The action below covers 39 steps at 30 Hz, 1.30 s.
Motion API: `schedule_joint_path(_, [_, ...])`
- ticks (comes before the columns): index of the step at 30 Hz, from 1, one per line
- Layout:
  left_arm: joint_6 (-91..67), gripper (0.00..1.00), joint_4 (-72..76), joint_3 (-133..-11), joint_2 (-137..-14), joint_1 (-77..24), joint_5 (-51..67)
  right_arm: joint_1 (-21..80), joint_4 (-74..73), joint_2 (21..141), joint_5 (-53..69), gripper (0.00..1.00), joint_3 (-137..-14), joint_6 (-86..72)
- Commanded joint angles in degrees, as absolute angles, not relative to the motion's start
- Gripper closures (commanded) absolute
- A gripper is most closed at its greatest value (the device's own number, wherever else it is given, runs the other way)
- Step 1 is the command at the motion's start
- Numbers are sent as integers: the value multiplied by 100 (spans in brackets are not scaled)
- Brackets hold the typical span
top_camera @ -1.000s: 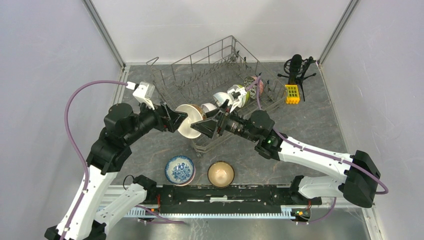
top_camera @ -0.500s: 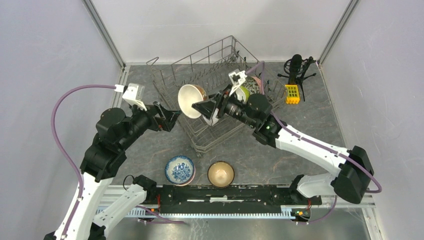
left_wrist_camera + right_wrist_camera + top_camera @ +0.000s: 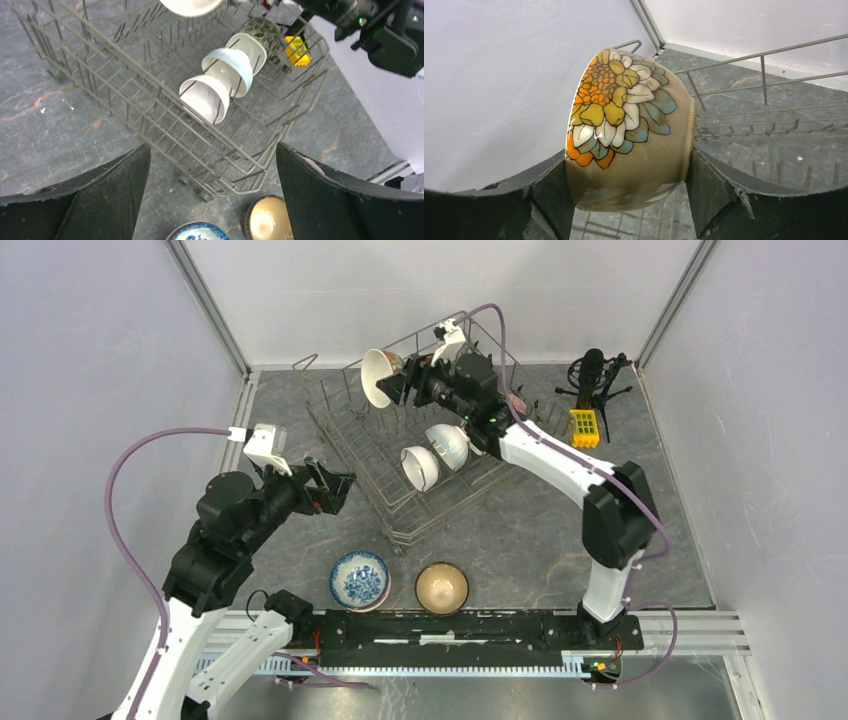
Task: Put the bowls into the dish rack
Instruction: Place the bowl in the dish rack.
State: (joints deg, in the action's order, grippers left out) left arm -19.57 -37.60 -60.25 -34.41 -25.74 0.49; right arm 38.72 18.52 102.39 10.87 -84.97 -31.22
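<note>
My right gripper (image 3: 397, 387) is shut on a tan bowl with a painted flower (image 3: 629, 125), squeezing it between its rim and its foot. It holds that bowl (image 3: 376, 376) tilted on edge above the far left part of the grey wire dish rack (image 3: 350, 455). Two white bowls (image 3: 420, 468) (image 3: 448, 443) stand on edge between the tines. A speckled bowl (image 3: 260, 31) stands behind them. My left gripper (image 3: 335, 486) is wide open and empty beside the rack's near left side. On the table lie a blue-and-white bowl (image 3: 360, 580) and a tan bowl (image 3: 442, 587).
A black microphone on a small tripod (image 3: 594, 378) and a yellow block (image 3: 583, 427) stand right of the rack. Grey walls close in the table on three sides. The arms' base rail (image 3: 450, 625) runs along the near edge.
The flowered bowl passed from my left gripper to my right. The right arm carried it toward the rack's far left. My left gripper opened wide and drew back left.
</note>
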Motion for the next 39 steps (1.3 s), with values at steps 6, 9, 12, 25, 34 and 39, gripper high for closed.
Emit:
schedule_joint_path(6, [-1656, 0, -3520, -5446, -3376, -2558, -359, 3770, 1886, 11444, 1032, 100, -10183, -2273])
schedule_joint_path(9, [-1627, 0, -3396, -5252, -3341, -2558, -545, 3764, 1676, 11734, 947, 100, -10557, -2009])
schedule_joint_path(12, [-1617, 0, -3300, -5097, -3283, -2558, -683, 3769, 1544, 11969, 887, 100, -10780, -1713])
schedule_joint_path(25, [-1644, 0, -3181, -4896, -3219, -2558, -689, 3778, 1248, 12440, 492, 100, -11094, -887])
schedule_joint_path(34, [-1584, 0, -3201, -4852, -3164, -2558, -757, 3838, 1035, 12756, 530, 100, -11361, -511])
schedule_joint_path(39, [-1557, 0, -3206, -4834, -3141, -2558, -784, 3950, 887, 12779, 389, 100, -11365, -80])
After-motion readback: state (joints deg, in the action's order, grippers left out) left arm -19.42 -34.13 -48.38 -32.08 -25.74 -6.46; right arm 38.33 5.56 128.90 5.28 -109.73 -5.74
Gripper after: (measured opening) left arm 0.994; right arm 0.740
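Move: The right hand already grips the flowered bowl. The open far-left part of the dish rack, where it is being taken, lies about 11 cm ahead of that hand, 4 cm left and some 20 cm below. In the rack, the white bowl stands about 2 cm back and 6 cm right, the light-blue bowl about 3 cm ahead and 12 cm right, both some 20 cm lower. From the empty left hand, that part of the rack lies about 31 cm ahead, 4 cm right and 20 cm below. Down and forward goes the right hand, sinking some 13 cm and reaching about 10 cm out with a slight drift left, into the far-left part of the rack; the forward run comes early, the last stretch is mostly descent. It rolls its left side down nearly 30 degrees, dipping the once-level fingers, and keeps its grip on the flowered bowl. The open, empty left hand sinks about 7 cm. ##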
